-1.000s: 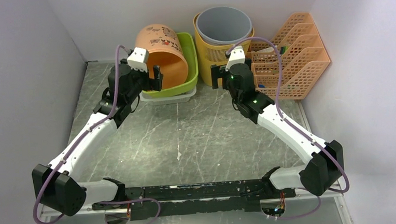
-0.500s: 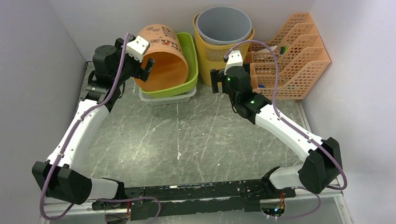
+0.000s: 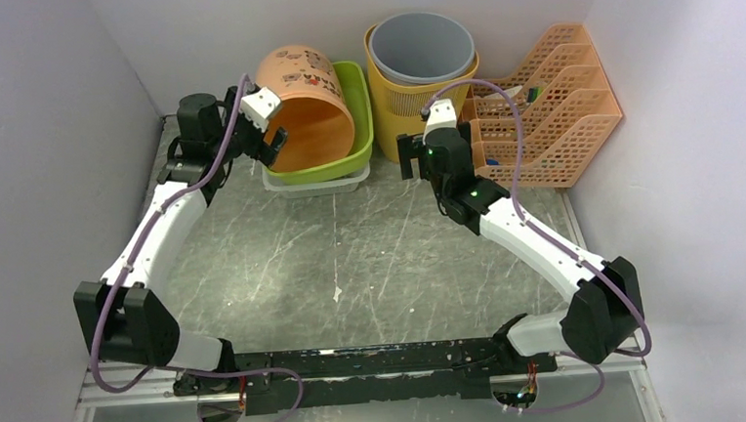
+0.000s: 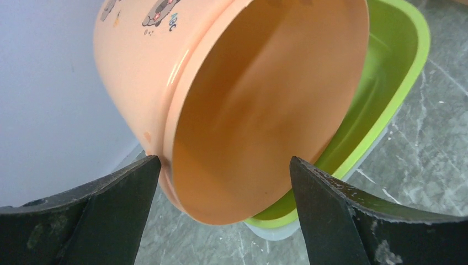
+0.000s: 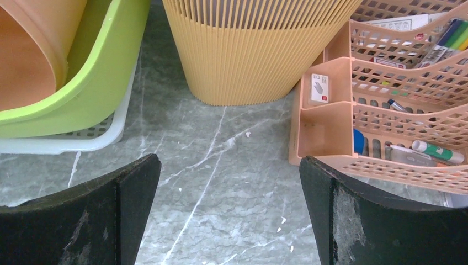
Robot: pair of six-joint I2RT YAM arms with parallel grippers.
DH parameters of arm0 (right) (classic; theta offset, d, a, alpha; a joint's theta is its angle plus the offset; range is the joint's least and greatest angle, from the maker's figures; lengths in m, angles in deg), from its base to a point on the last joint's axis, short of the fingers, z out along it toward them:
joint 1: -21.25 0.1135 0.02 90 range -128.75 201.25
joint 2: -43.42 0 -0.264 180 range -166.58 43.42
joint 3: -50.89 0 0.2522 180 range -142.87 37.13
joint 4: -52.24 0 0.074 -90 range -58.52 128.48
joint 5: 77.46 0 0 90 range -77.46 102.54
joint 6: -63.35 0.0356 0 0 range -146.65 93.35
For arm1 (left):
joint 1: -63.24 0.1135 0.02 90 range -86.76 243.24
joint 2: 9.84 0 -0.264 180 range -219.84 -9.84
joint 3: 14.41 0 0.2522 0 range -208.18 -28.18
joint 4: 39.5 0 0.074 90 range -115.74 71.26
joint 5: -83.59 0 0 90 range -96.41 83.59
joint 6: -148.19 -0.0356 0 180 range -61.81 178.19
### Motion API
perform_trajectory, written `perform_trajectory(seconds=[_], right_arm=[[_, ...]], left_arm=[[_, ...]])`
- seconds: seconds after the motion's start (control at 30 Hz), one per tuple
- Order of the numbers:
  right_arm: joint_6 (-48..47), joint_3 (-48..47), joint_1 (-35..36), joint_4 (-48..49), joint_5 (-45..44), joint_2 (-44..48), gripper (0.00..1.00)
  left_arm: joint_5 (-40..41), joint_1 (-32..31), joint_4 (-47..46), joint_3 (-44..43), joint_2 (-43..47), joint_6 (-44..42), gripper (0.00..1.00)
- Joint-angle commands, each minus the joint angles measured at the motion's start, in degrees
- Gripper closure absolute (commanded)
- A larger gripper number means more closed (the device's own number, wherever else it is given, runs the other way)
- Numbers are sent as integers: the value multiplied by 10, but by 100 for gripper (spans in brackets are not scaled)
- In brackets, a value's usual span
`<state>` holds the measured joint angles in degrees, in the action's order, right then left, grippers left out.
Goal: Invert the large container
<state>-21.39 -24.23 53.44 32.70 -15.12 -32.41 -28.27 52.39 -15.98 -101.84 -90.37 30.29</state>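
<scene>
The large container point(image 3: 308, 97) is an orange bucket with cartoon prints. It lies tilted on its side in a green basin point(image 3: 362, 124), its mouth facing the front, slightly right. In the left wrist view its open mouth point(image 4: 265, 99) fills the frame, and its lower rim hangs just beyond the fingertips. My left gripper point(image 3: 269, 147) is open at the bucket's left rim, its jaws wide with nothing between them point(image 4: 225, 165). My right gripper point(image 3: 410, 158) is open over bare table in front of the yellow bin, and holds nothing point(image 5: 229, 163).
The green basin sits on a white perforated tray point(image 3: 314, 183). A yellow slatted bin point(image 3: 397, 102) with a grey bin point(image 3: 423, 46) nested inside stands at the back. An orange mesh file rack point(image 3: 549, 112) holding pens fills the back right. Walls close in on the left, back and right.
My left arm has swung back and to the left, and its gripper now faces the bucket's mouth from the left side. The right gripper has shifted slightly down.
</scene>
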Motion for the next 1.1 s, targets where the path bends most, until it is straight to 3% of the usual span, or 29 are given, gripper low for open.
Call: perform_trajectory(seconds=[0.0, 0.23, 0.43, 0.7, 0.87, 1.0, 1.07], right_arm=[[-3, 4, -6, 19, 1, -11, 0], [-12, 8, -8, 22, 9, -17, 0], [-11, 4, -9, 19, 23, -32, 0], [-15, 9, -10, 22, 35, -37, 2], [-15, 16, -10, 23, 32, -36, 2], [-15, 19, -11, 25, 35, -35, 2], [-14, 20, -11, 25, 36, -36, 2]], left_arm=[[-6, 3, -52, 6, -21, -13, 1], [40, 3, -124, 31, -37, 4, 1], [64, 3, -112, 9, -72, 21, 20], [81, 4, -134, 12, -108, 15, 24], [78, 4, -137, 10, -127, 22, 43], [74, 4, -142, 11, -130, 24, 69], [71, 4, -137, 11, -130, 23, 88]])
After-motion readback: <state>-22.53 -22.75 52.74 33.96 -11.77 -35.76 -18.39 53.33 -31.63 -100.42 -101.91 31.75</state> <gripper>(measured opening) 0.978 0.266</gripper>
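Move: The large container lies on its side in the green tub, its mouth towards the robot; its middle is about 9 cm ahead of the left hand, 7 cm to the right and some 4 cm lower. Beneath it, the tub's middle is roughly 10 cm ahead, 12 right and 17 below, with the yellow basket about 14 ahead, 33 right and 12 below. From the right hand the container's middle lies some 13 cm ahead and 23 left, about level. The left hand, wide open at first, advances about 7 cm while sinking some 4 cm and drifting a little left, turning about 10 degrees counter-clockwise, to bring its fingers astride the left side of the large container's rim, one inside the mouth and one outside. From partway in the fingers close, fastest at the end, until they pinch the rim's wall between their tips, while the open right hand merely sinks about 3 cm in front of the yellow basket, touching nothing. ##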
